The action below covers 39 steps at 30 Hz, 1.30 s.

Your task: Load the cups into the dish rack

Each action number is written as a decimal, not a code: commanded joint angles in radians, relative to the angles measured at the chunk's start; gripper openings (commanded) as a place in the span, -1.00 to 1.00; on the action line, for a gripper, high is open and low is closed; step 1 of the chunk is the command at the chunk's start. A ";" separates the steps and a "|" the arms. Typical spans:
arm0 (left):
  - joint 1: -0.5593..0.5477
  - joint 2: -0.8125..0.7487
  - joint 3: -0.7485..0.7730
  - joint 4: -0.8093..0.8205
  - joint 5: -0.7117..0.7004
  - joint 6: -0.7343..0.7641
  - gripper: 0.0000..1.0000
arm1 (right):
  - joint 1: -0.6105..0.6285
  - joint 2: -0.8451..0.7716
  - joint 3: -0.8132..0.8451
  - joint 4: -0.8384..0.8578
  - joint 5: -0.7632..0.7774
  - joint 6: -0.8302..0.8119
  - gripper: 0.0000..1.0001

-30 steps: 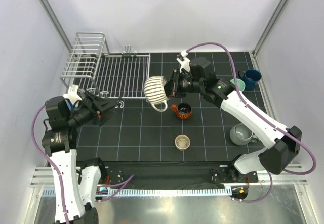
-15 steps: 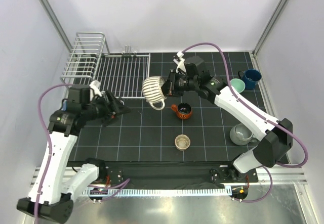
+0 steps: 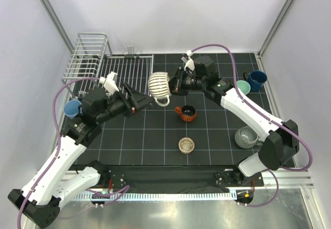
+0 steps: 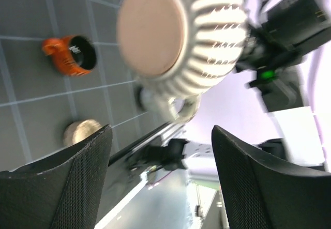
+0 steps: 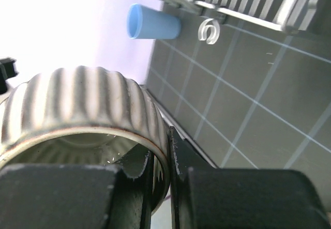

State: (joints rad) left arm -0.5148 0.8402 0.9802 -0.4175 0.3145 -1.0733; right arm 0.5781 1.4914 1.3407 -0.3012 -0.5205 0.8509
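My right gripper [image 3: 174,84] is shut on the rim of the ribbed cream mug [image 3: 159,85], one finger inside and one outside [image 5: 166,154]. It holds the mug in the air on its side, just right of the dish rack [image 3: 118,73]. My left gripper [image 3: 144,101] is open and points at the mug's base [image 4: 151,30] from a short way off, touching nothing. Its fingers [image 4: 67,182] frame the mug from below. An orange-brown cup [image 3: 186,113], a small tan cup [image 3: 186,145], a grey mug [image 3: 246,137], a dark blue mug [image 3: 256,79] and a pale green cup [image 3: 242,87] sit on the mat.
A light blue tumbler [image 3: 72,108] stands upright at the left, below the rack's railed basket end [image 3: 88,58]. It also shows in the right wrist view [image 5: 153,24]. A small clear ring [image 5: 209,31] lies by the rack's edge. White walls close in the table.
My left arm has swung right and forward, towards the ribbed mug, with its jaws a little wider. The right gripper has shifted the mug slightly away from the arm bases.
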 commanded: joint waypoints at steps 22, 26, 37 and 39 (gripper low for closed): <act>-0.186 0.134 0.048 0.345 -0.198 -0.037 0.04 | 0.009 -0.121 -0.156 0.454 -0.102 0.303 -0.92; -0.212 0.146 0.052 0.364 -0.248 -0.033 0.04 | 0.014 -0.120 -0.158 0.461 -0.107 0.320 -0.93; -0.255 0.152 0.051 0.413 -0.394 -0.060 -0.65 | 0.037 -0.125 -0.210 0.573 -0.098 0.395 -0.92; -0.255 0.155 0.037 0.445 -0.403 -0.066 -1.00 | 0.039 -0.118 -0.206 0.583 -0.096 0.395 -0.92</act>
State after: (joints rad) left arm -0.7738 0.9924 0.9962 -0.1146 0.0166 -1.1481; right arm 0.5831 1.4307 1.1275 0.1600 -0.5705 1.2266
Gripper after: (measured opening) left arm 0.372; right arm 0.125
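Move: The striped cup, already hanging from the right fingers by its rim, has its handle about 7 cm to the left hand's right, 2 cm ahead and roughly level. The orange cup stands some 12 cm ahead of the left hand, 16 cm right and 26 cm below; the small beige cup is 15 cm nearer the robot than that. From the right hand, the left gripper is about 6 cm back and 10 cm left, the handle 5 cm back and 4 cm left, slightly lower. The left fingers come around the striped cup's handle and pinch it, closing to about half their opening; that hand goes some 6 cm right, first and fastest, then eases up about 3 cm and slightly forward. The right hand keeps its rim grip, lifts about 3 cm and rolls the cup some 20 degrees, left side up, presenting the handle. ##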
